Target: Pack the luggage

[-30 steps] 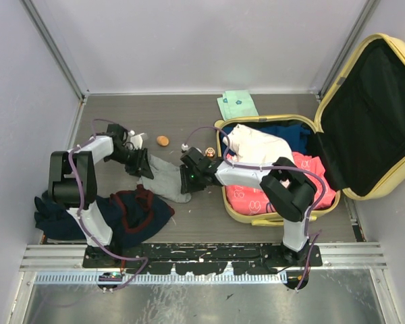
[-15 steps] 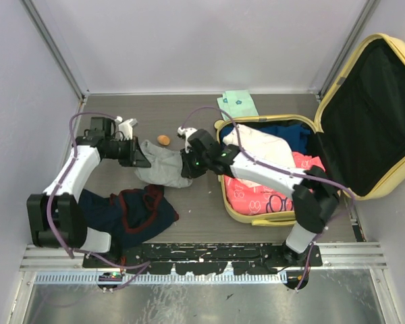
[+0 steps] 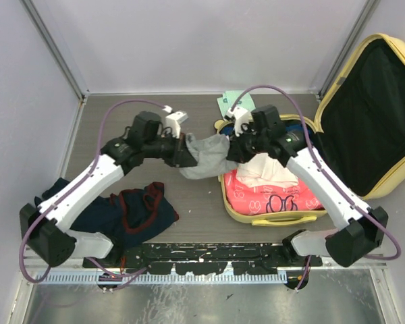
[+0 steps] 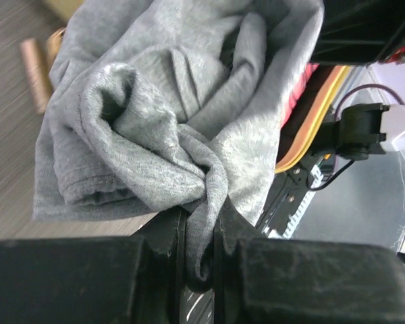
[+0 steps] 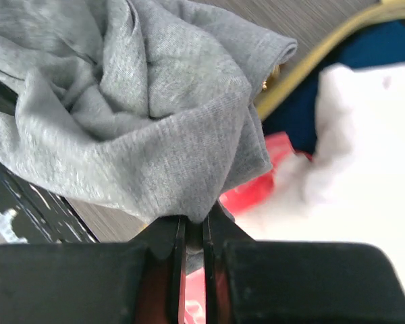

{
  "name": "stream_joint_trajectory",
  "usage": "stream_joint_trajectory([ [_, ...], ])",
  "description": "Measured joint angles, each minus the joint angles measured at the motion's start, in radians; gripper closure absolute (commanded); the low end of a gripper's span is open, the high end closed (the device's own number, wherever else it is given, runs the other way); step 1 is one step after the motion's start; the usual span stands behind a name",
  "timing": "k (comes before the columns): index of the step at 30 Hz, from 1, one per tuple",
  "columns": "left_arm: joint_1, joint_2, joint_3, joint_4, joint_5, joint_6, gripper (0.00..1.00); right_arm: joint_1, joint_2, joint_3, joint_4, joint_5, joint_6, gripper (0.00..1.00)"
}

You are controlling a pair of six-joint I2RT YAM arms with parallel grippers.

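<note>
The luggage (image 3: 268, 218) lies open at the right of the table, its lid (image 3: 371, 115) leaning back with the black lining showing. A grey garment (image 3: 208, 156) hangs bunched in the air just left of the suitcase's rim, stretched between both grippers. My left gripper (image 3: 184, 152) is shut on its left end. In the left wrist view a fold of the grey garment (image 4: 169, 121) is pinched between the left gripper's (image 4: 199, 229) jaws. My right gripper (image 3: 235, 147) is shut on the other end. The right wrist view shows that gripper (image 5: 194, 233) clamping the grey garment (image 5: 142, 121) over the yellow rim (image 5: 310, 67).
Inside the suitcase lie a white cloth (image 3: 270, 169), a pink printed garment (image 3: 270, 197) and something blue (image 5: 378, 47). A dark navy and red heap of clothes (image 3: 131, 209) sits at the front left. A pale green folded cloth (image 3: 231, 101) lies at the back. A small copper-coloured object (image 4: 35, 67) rests on the table.
Both grippers closed on the grey garment, lifted it off the table and carried it right, up to the suitcase's left rim. Both arms have stretched out toward the middle.
</note>
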Motion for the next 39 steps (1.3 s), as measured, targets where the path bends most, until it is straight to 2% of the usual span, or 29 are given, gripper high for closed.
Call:
stream_joint_trajectory([
  [5,-0.214,0.196,0.129,0.129,-0.133,-0.102,1.00,-0.143,-0.111,-0.002,-0.171,-0.018,-0.175,0.99],
  [11,-0.397,0.398,0.229,0.201,-0.212,-0.159,1.00,-0.373,-0.256,-0.041,-0.334,-0.037,-0.376,0.99],
  [19,-0.460,0.543,0.267,0.232,-0.225,-0.210,0.99,-0.545,-0.350,-0.248,-0.432,-0.034,-0.560,0.98],
  [22,-0.460,0.557,0.231,0.237,-0.228,-0.211,0.82,-0.569,-0.336,-0.306,-0.442,-0.024,-0.583,0.86],
  [23,-0.460,0.559,0.224,0.236,-0.228,-0.209,0.75,-0.573,-0.331,-0.316,-0.445,-0.021,-0.591,0.79],
  [24,-0.460,0.561,0.223,0.235,-0.227,-0.205,0.67,-0.576,-0.327,-0.322,-0.450,-0.019,-0.598,0.68],
  [26,-0.460,0.561,0.223,0.231,-0.226,-0.194,0.58,-0.578,-0.326,-0.325,-0.460,-0.016,-0.608,0.43],
  [27,-0.459,0.561,0.225,0.224,-0.224,-0.190,0.52,-0.578,-0.329,-0.325,-0.465,-0.011,-0.616,0.35],
  [29,-0.452,0.561,0.229,0.203,-0.215,-0.176,0.37,-0.579,-0.335,-0.323,-0.477,0.000,-0.620,0.25],
  [31,-0.446,0.561,0.238,0.174,-0.203,-0.160,0.25,-0.581,-0.337,-0.307,-0.498,0.010,-0.626,0.20],
  [35,-0.412,0.530,0.259,0.116,-0.189,-0.121,0.14,-0.582,-0.320,-0.190,-0.543,0.025,-0.630,0.17],
  [37,-0.386,0.491,0.267,0.086,-0.182,-0.097,0.13,-0.582,-0.304,-0.120,-0.557,0.024,-0.634,0.24],
  [39,-0.360,0.440,0.274,0.066,-0.174,-0.070,0.13,-0.582,-0.286,-0.053,-0.578,0.011,-0.648,0.40],
])
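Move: To the right of both hands, which hold the grey garment between them, the landing place is the front-left of the suitcase: about 26 cm right and 6 cm back of the left hand, 12 cm right and 10 cm back of the right, some 15 cm below both. From the left hand, the white shirt is 26 cm right and 6 cm ahead, 15 cm lower; the gold bottle on the table is 7 cm right and 4 cm ahead, 21 cm lower. Carrying the grey garment stretched between them, both hands sweep about 19 cm right over the suitcase, drawing back some 4 cm (left) and 9 cm (right), then sink together, the right wrist rolling about 20 degrees. Low over the pile both grippers open wide and let go, then rise 5 to 7 cm, the left edging back leftward. ##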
